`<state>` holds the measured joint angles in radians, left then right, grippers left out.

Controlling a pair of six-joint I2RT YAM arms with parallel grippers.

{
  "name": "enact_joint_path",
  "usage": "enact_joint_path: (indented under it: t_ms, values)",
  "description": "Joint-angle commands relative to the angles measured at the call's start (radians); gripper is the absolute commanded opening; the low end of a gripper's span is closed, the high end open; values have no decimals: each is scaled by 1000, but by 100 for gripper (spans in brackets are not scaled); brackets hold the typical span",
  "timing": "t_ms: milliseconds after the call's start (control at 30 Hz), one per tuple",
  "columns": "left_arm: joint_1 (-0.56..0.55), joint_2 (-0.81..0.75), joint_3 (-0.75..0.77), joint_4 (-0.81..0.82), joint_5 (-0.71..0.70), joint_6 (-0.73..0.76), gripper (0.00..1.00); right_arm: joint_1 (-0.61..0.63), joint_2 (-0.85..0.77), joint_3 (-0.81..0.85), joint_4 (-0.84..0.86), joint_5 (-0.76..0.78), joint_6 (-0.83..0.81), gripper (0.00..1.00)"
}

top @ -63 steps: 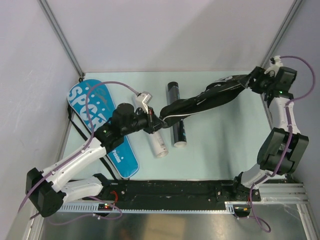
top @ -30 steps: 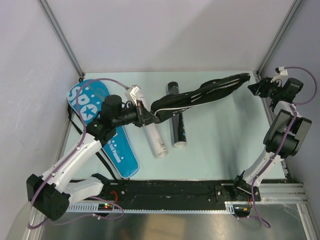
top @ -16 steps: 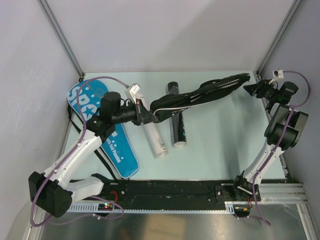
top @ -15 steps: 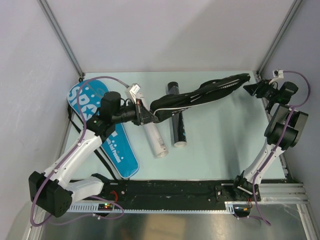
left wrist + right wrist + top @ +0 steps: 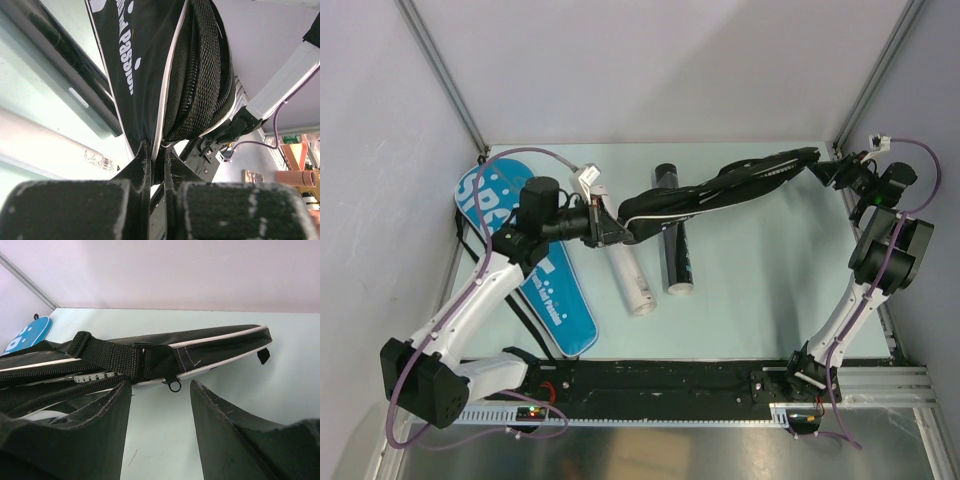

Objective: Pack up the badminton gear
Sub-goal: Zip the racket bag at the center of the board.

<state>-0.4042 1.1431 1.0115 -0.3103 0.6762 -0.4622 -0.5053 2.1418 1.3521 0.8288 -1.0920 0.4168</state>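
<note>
A black racket cover (image 5: 720, 188) hangs stretched above the table, from the middle toward the back right corner. My left gripper (image 5: 613, 228) is shut on the edge of its left end, where the white-piped hem (image 5: 161, 115) sits pinched between the fingers. My right gripper (image 5: 832, 171) stands open just off the cover's narrow right end. In the right wrist view the zipper pull (image 5: 174, 385) and the webbing strap (image 5: 107, 356) lie just ahead of the open jaws, untouched. On the table under the cover lie a white tube (image 5: 631, 273) and a black tube (image 5: 676, 243).
A blue "SPORT" cover (image 5: 528, 262) lies flat at the left, under my left arm. The frame posts and walls stand close behind the right gripper at the back right corner. Bare table (image 5: 770, 270) spreads right of the tubes.
About two seconds ago my right gripper held the cover's right end; it let go, drew back to the corner, and has now edged back toward that end. The left grip is unchanged.
</note>
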Motion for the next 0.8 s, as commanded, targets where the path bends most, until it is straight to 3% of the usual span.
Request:
enact_joint_path:
  t_ms: [0,233,367,433,767]
  values:
    - [7,10,53,-54,75,5,0,-2,26,45,102,-21,4,54]
    - [8,26,65,-65,78,16,0,-5,39,49,123,-21,-19,40]
    - [10,30,72,-73,71,23,0,-9,36,49,123,-20,-35,12]
    - [13,31,74,-76,64,25,0,-13,28,48,106,-17,-47,3]
    - [16,23,76,-80,30,33,0,14,-123,18,-216,5,-311,0]
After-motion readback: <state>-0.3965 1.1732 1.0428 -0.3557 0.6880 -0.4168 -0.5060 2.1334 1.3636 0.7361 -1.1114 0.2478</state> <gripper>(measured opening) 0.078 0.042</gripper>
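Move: The small black ring hanging from the racket bag by the strap end sits between the right hand's open fingers, about 2 cm ahead, neither left nor right, and level in height. The bag's rounded end is some 8 cm ahead and 4 cm to the right; the strap buckle is about 9 cm to the left and barely ahead, just above. From the left hand, the ring lies about 29 cm ahead, 55 cm to the right and 8 cm lower. The small ring is pinched by the right fingertips, which close from about half open to shut around it while the hand all but stays in place; at the end that hand sinks roughly half a centimetre and has rolled some 5 degrees, its left side dipping. The left hand still grips the opposite, narrow end and holds the bag up, nearly still. ##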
